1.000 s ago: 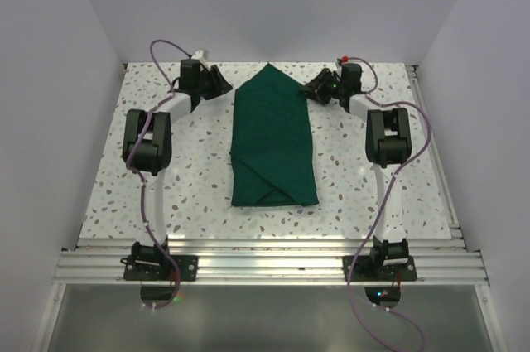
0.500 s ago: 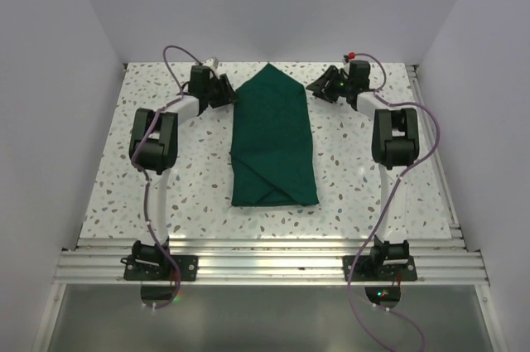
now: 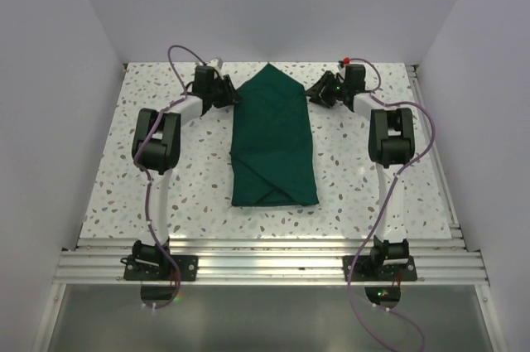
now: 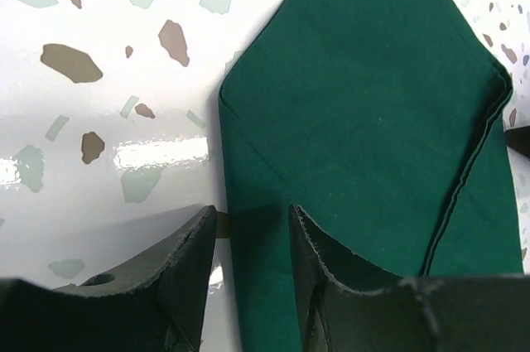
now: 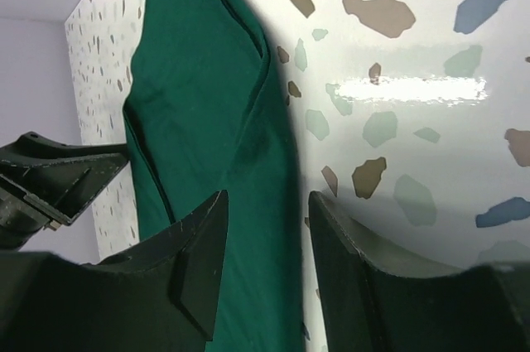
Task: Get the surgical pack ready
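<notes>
The surgical pack (image 3: 273, 141) is a dark green cloth folded into a long bundle, its pointed flap toward the far wall. No tray or instruments show. My left gripper (image 3: 231, 96) is low at the bundle's far left edge. In the left wrist view it (image 4: 252, 224) is open, and the cloth (image 4: 356, 112) edge runs between the fingers. My right gripper (image 3: 315, 91) is at the far right edge. It (image 5: 267, 207) is open too, straddling the cloth (image 5: 207, 103) border. Neither pinches the fabric.
The speckled white tabletop (image 3: 339, 182) lies on both sides of the bundle. White walls close in the back and sides. An aluminium rail (image 3: 265, 265) holding the arm bases runs along the near edge. The left gripper's fingers (image 5: 50, 182) show in the right wrist view.
The left gripper has moved inward to the far left edge of the cloth bundle. The left jaws have narrowed a little. The bundle has not moved.
</notes>
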Controlling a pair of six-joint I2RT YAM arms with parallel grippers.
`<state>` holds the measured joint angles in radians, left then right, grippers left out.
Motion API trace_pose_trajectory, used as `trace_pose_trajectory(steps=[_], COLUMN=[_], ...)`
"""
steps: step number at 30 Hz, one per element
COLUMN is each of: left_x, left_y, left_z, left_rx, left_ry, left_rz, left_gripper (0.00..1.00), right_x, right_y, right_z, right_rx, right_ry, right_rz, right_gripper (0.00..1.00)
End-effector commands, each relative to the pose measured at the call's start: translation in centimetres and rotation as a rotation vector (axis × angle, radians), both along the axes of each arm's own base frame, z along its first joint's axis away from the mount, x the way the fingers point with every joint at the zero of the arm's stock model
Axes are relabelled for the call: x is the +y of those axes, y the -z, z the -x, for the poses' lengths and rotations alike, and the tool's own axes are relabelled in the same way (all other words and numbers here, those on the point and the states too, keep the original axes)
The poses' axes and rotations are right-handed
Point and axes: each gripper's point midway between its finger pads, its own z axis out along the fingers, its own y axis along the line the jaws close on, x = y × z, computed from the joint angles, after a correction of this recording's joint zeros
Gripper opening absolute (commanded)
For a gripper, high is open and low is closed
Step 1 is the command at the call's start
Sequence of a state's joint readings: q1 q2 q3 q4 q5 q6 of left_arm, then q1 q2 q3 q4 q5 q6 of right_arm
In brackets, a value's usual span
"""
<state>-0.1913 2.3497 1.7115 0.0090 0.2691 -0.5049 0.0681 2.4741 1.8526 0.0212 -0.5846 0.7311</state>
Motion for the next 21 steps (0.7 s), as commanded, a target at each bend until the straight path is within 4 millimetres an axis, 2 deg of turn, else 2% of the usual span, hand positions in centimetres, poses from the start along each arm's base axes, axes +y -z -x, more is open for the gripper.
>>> trace_pose_trajectory(steps=[1, 5, 12, 15, 16, 18, 21], left_x=[-0.2, -0.5, -1.0, -1.3, -1.4, -1.7, -1.9], left_y=[3.1, 3.5, 4.2, 4.3, 4.7, 5.0, 4.7], left_z=[1.0, 1.3, 1.3, 1.1, 1.0, 0.9, 0.5], left_rx=[0.086, 0.096, 0.107, 0.109, 0.117, 0.124, 0.117], left_ry=[0.005, 0.016, 0.024, 0.031, 0.033, 0.041, 0.047], left_rz=[-0.016, -0.008, 0.003, 0.018, 0.022, 0.033, 0.045], left_gripper=[0.44, 0.42, 0.34, 0.26, 0.20, 0.14, 0.05], right_x=[0.9, 1.4, 1.4, 1.4, 1.4, 1.4, 1.6], right_y=[1.6, 2.3, 2.8, 2.8, 2.8, 2.8, 2.4], right_z=[0.5, 0.9, 0.7, 0.5, 0.4, 0.3, 0.0], right_rx=[0.040, 0.055, 0.073, 0.075, 0.075, 0.077, 0.070], right_ry=[-0.021, -0.031, -0.023, -0.022, -0.021, -0.020, -0.020], right_rz=[0.039, 0.044, 0.048, 0.048, 0.048, 0.045, 0.032], right_gripper=[0.48, 0.47, 0.34, 0.25, 0.20, 0.12, 0.02])
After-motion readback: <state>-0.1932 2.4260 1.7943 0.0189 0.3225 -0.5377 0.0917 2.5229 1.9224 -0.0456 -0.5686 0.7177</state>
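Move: The folded drape's left edge lies right at the left fingertips, level ahead and about 1 cm below them. Its right edge is about 1 cm to the left of the right fingertips, straight across and roughly 2 cm below. The drape's far corner points out some 13 cm ahead and 11 cm to the right of the left hand; its near-left corner is about 34 cm straight back from that hand. The drape's two side edges are pinched at once near its far end, as both grippers go from about half open to nearly shut. The right hand first shifts about 1 cm left onto the cloth, then sinks some 1.5 cm while closing; the left eases a little over 1 cm right and forward, dipping slightly, as its fingers come together across the edge. ##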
